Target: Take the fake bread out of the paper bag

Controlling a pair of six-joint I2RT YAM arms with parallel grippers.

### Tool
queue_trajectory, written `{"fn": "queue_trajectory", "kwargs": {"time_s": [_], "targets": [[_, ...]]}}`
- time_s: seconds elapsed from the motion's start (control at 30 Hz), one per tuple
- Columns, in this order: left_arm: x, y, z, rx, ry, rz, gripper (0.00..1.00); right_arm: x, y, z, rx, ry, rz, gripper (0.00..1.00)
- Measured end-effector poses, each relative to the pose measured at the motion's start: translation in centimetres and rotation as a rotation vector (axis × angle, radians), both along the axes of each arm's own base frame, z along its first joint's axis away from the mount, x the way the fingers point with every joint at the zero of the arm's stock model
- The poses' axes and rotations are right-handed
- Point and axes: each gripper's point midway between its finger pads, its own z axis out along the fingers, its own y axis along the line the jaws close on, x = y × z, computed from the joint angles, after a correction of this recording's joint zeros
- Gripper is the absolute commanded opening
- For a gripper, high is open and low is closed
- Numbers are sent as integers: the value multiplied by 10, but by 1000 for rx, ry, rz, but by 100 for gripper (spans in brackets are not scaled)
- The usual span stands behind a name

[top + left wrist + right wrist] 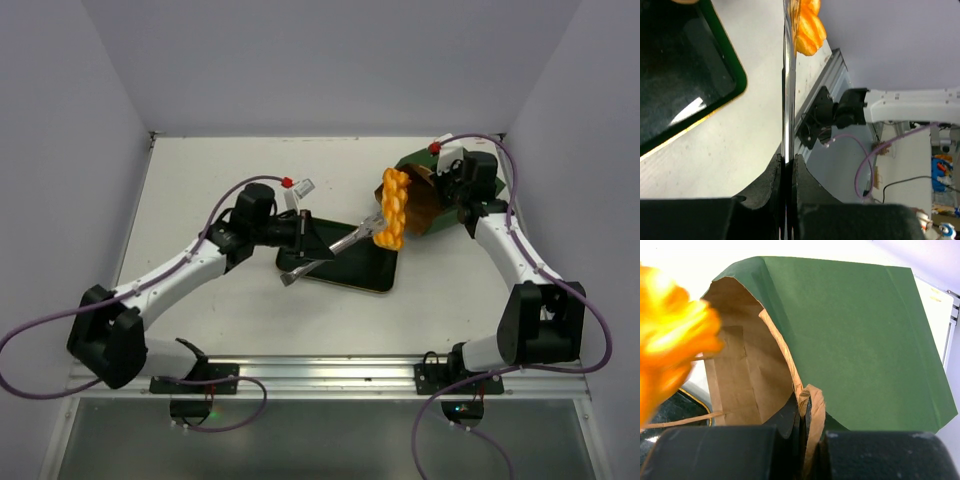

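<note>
The dark green paper bag (418,163) lies on its side at the back right, its brown mouth facing left. My right gripper (456,196) is shut on the bag's rim (807,395), with green paper (860,325) above and the brown inside (740,375) showing. My left gripper (308,240) is shut on metal tongs (355,237). The tongs pinch an orange braided loaf (393,207) held just outside the bag's mouth, above the far right corner of the black tray (350,268). The loaf shows in the left wrist view (808,30) and blurred in the right wrist view (670,340). Other pastries are hidden.
The black tray with a green-yellow rim (737,82) lies in the middle of the table under the tongs. An aluminium rail (320,366) runs along the near edge. White walls close in the table at left, back and right.
</note>
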Motion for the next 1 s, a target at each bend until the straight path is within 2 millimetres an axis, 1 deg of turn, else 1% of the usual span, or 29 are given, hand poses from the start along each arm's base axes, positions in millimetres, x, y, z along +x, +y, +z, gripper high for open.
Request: {"fn": "queue_trajectory", "kwargs": {"time_s": [0.07,0.13,0.3,0.37,0.43,0.53,0.6,0.73,0.83,1.0], "targets": [[-16,11,6,-2,-23,-6,0,0,0,0,2,0,-1,1],[-32,23,6,1,-36,-4,0,0,0,0,4,0,-3,1],[-67,53,-10,21,-28,55,0,0,0,0,14,2,-9,1],[-78,63,-17,15,-18,90,0,0,0,0,18,3,-13,1],[-84,71,-22,6,-12,128,0,0,-1,0,19,2,-14,1],[-86,79,-31,-12,0,203,0,0,0,0,21,2,-14,1],[-86,83,-40,-28,19,256,0,0,0,0,22,2,-12,1],[-80,92,-58,-50,77,382,0,0,1,-2,25,4,-10,1],[-73,96,-60,-76,113,464,0,-2,2,-4,31,9,-5,2],[-63,95,-56,-111,137,542,0,-1,3,-4,34,8,-2,1]]}}
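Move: My left hand already holds the tongs, a bread gripped at their far end and clear of the bag. The tray that the bread is being carried over has its middle about 11 cm ahead of this hand, 7 cm to its right and some 19 cm below. The paper bag lies roughly 23 cm ahead, 32 cm right and 12 cm lower. From my right hand the tray is about 10 cm back, 28 cm left and 17 cm down. I draw my left hand back and left at first, hauling the tonged bread away from the bag mouth, then sink about 5 cm while the wrist swings some 30 degrees counter-clockwise, bringing the tongs' head round over the tray. The hand ends roughly 10 cm left and 6 cm back, fingers still clamped on the tongs. My right hand stays put, keeping its pinch on the bag's rim. ##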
